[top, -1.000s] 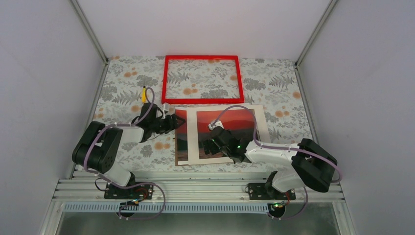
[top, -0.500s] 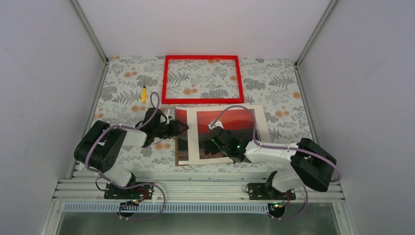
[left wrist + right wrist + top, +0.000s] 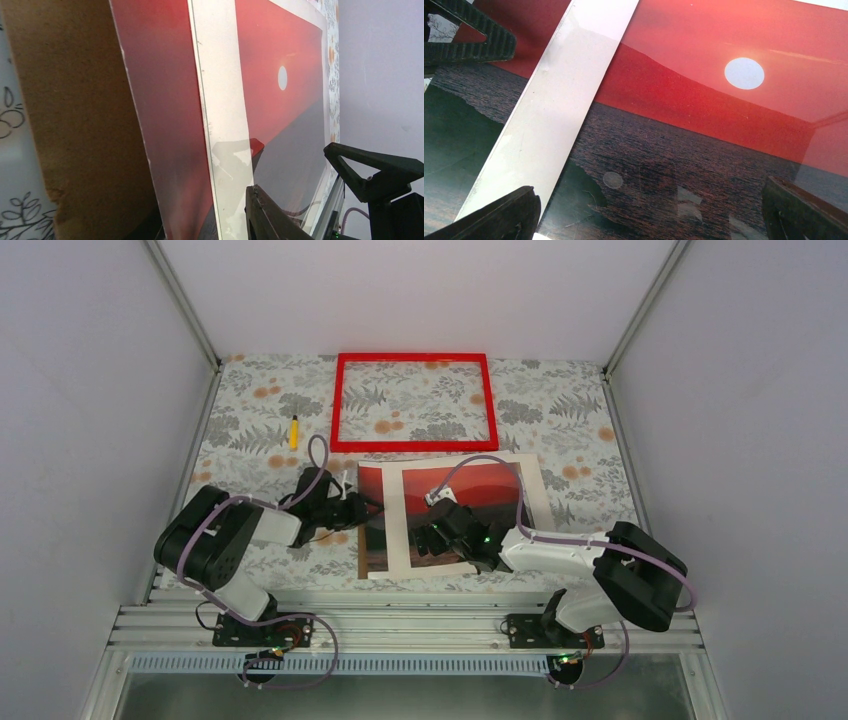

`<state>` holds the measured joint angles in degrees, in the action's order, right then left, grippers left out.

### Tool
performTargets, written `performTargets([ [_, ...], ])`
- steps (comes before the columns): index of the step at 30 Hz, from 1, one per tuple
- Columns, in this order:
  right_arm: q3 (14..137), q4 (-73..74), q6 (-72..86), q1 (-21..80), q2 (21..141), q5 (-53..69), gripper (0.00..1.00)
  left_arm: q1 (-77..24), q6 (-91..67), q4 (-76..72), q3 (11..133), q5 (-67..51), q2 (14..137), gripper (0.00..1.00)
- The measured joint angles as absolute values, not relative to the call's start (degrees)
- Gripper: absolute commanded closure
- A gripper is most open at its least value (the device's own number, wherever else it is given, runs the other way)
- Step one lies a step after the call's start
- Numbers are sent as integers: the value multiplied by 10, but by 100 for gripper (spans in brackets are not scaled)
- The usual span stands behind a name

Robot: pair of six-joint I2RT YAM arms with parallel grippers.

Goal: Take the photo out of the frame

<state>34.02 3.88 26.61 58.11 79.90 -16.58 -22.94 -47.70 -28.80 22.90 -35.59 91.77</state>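
The frame (image 3: 412, 447), thin and red, lies at the back of the table with only the tablecloth showing through it. The photo (image 3: 490, 490), a red sunset with a white border, lies nearer, on a glossy red-and-dark sheet (image 3: 160, 110) and a brown backing board (image 3: 75, 110) that both stick out to its left. My left gripper (image 3: 368, 508) is at that left edge. One of its fingers (image 3: 272, 215) shows above the white border; the other is hidden. My right gripper (image 3: 644, 215) stands open over the photo's (image 3: 704, 115) dark sea.
A small yellow-handled tool (image 3: 294, 432) lies left of the frame. White walls close in the floral table (image 3: 580, 420) on three sides. The aluminium rail (image 3: 400, 625) with both arm bases runs along the near edge.
My left gripper has come down and to the right onto the stack's left edge, and its jaws have narrowed. The right arm has not moved.
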Motion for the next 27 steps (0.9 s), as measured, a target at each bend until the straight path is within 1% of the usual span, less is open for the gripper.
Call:
performTargets([
  [4, 340, 39, 266, 581, 799, -166, 0, -236, -480, -294, 228, -356, 918, 77],
  [7, 340, 39, 266, 581, 799, -166, 0, -239, -485, -300, 226, -355, 918, 87],
  [11, 340, 39, 266, 581, 799, -166, 0, -239, -484, -304, 226, -352, 918, 97],
  [18, 340, 39, 266, 581, 799, -166, 0, -239, -466, -254, 227, -331, 874, 98],
  [27, 340, 40, 266, 581, 794, -166, 0, -240, -420, -104, 257, -287, 780, 98],
])
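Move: Right at the left fingers, the photo's left edge crosses between them, its middle about 2 cm left, 2 cm back and 1 cm below the hand point. The white mat strip lies some 4 cm right and 2 cm back, about 1 cm down; the empty red frame is centred some 20 cm ahead and 7 cm right. From the right hand, that photo edge is roughly 11 cm left, 5 cm ahead and 4 cm lower. Closing from a partly open gap, the left fingers, one under and one over the photo's projecting left strip, pinch it almost in place after easing barely rightward. Keeping that grip, the hand then rises about 3 cm and draws some 2 cm left, tilting slightly so its left side lifts. ##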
